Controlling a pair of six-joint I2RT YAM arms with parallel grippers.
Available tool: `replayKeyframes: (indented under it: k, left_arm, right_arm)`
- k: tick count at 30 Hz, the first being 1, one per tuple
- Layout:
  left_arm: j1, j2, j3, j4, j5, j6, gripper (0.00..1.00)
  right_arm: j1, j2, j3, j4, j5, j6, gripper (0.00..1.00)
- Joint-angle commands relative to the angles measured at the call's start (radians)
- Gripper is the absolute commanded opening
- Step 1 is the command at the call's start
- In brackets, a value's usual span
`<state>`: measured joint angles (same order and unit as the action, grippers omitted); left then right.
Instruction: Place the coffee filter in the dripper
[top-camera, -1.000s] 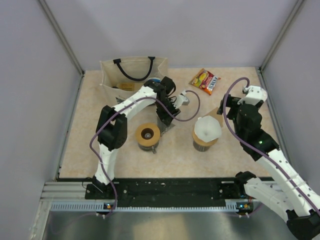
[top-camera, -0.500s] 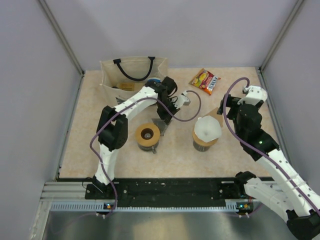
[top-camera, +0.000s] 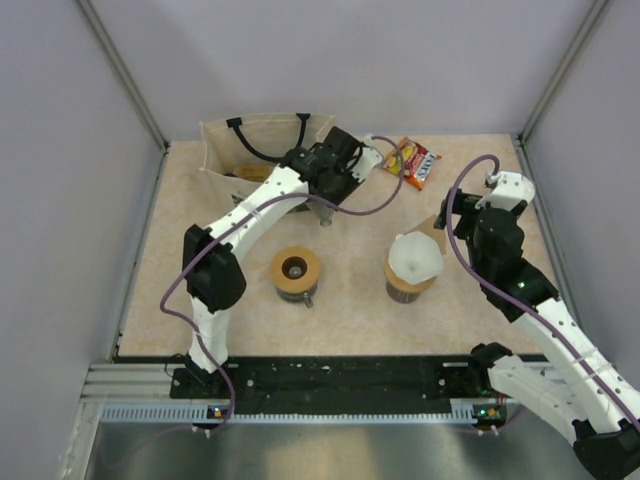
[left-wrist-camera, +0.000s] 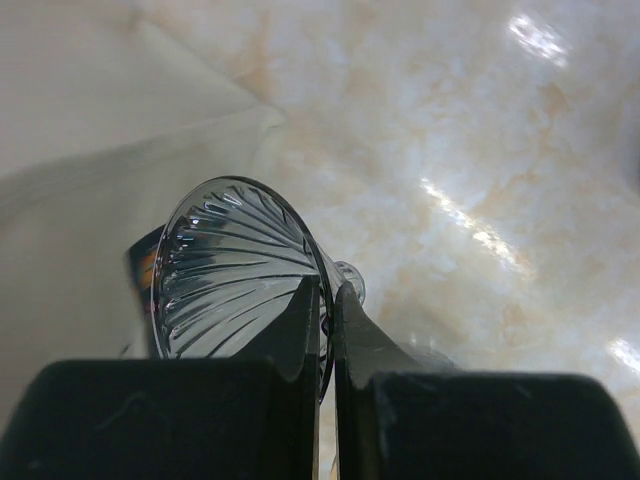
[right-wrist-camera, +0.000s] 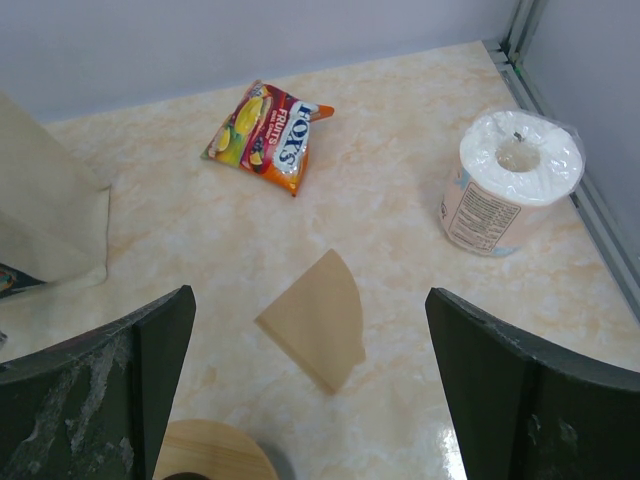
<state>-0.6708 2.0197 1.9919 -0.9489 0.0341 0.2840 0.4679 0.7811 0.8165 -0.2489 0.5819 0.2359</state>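
Observation:
A glass server with a flat tan ring on top stands on the table left of centre, with no gripper near it. The coffee filter (right-wrist-camera: 318, 320), a tan folded paper fan, lies flat on the table below my right gripper (right-wrist-camera: 308, 300), whose jaws stand wide open and apart from it. In the top view the filter (top-camera: 437, 222) shows partly behind that gripper (top-camera: 447, 215). My left gripper (left-wrist-camera: 328, 285) is shut on the rim of the dripper, a clear ribbed cone, held near the bag (top-camera: 322, 200).
A canvas tote bag (top-camera: 262, 150) stands at the back left. A candy packet (right-wrist-camera: 265, 135) lies at the back centre, a wrapped paper roll (right-wrist-camera: 510, 180) by the right wall. A white translucent cone (top-camera: 413, 258) sits in a second tan ring (right-wrist-camera: 210, 455).
My left gripper shut on the dripper's rim beside the glass server and carried it toward the back, next to the bag. The right arm has not moved.

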Motion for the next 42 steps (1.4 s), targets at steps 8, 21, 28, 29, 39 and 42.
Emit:
replayKeyframes:
  k: [8, 21, 28, 29, 39, 42]
  left_arm:
    - [-0.09, -0.327, -0.047, -0.088, -0.674, -0.44, 0.0]
    - [-0.157, -0.538, -0.383, -0.105, -0.537, -0.648, 0.0]
    - [-0.242, -0.48, -0.325, -0.203, -0.605, -0.669, 0.0]
    - [-0.248, -0.464, -0.308, -0.237, -0.614, -0.684, 0.0]
    - [-0.277, -0.415, -0.364, -0.251, -0.635, -0.743, 0.0]
    - [-0.279, -0.401, -0.381, -0.231, -0.609, -0.735, 0.0]
  right_arm:
    - [-0.006, -0.016, -0.005, 0.048, -0.001, 0.0, 0.99]
    - [-0.008, -0.023, -0.01, 0.053, -0.011, 0.0, 0.99]
    - [-0.006, -0.023, -0.011, 0.053, 0.002, -0.001, 0.99]
    - [-0.006, -0.025, -0.011, 0.051, 0.006, -0.001, 0.99]
    - [-0.006, -0.036, -0.011, 0.043, 0.007, 0.002, 0.99]
    - [-0.006, -0.04, -0.013, 0.045, 0.009, 0.002, 0.99]
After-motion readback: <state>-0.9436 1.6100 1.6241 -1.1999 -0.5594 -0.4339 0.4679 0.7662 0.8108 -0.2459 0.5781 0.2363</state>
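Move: The left hand already holds the clear glass dripper off the table. The left carafe with its wooden collar, where the dripper is being taken, lies about 17 cm back and 10 cm to its left, with its middle some 11 cm lower. From the same hand the cloth bag stands roughly 7 cm ahead and 17 cm left, and the filter-topped carafe about 18 cm back and 15 cm right. From the right hand, the left carafe lies some 40 cm left, 9 cm back and 21 cm below. Up first, in a quick arc, the left hand lifts the dripper some 12 cm while starting to swing left and back, then sinks again as it draws back towards the left carafe, ending about 13 cm back and 8 cm left, a little higher than it began. The wrist turns counter-clockwise some 35 degrees on the way; the shut fingers keep their pinch on the dripper's rim, and the descent slows over the collar. ##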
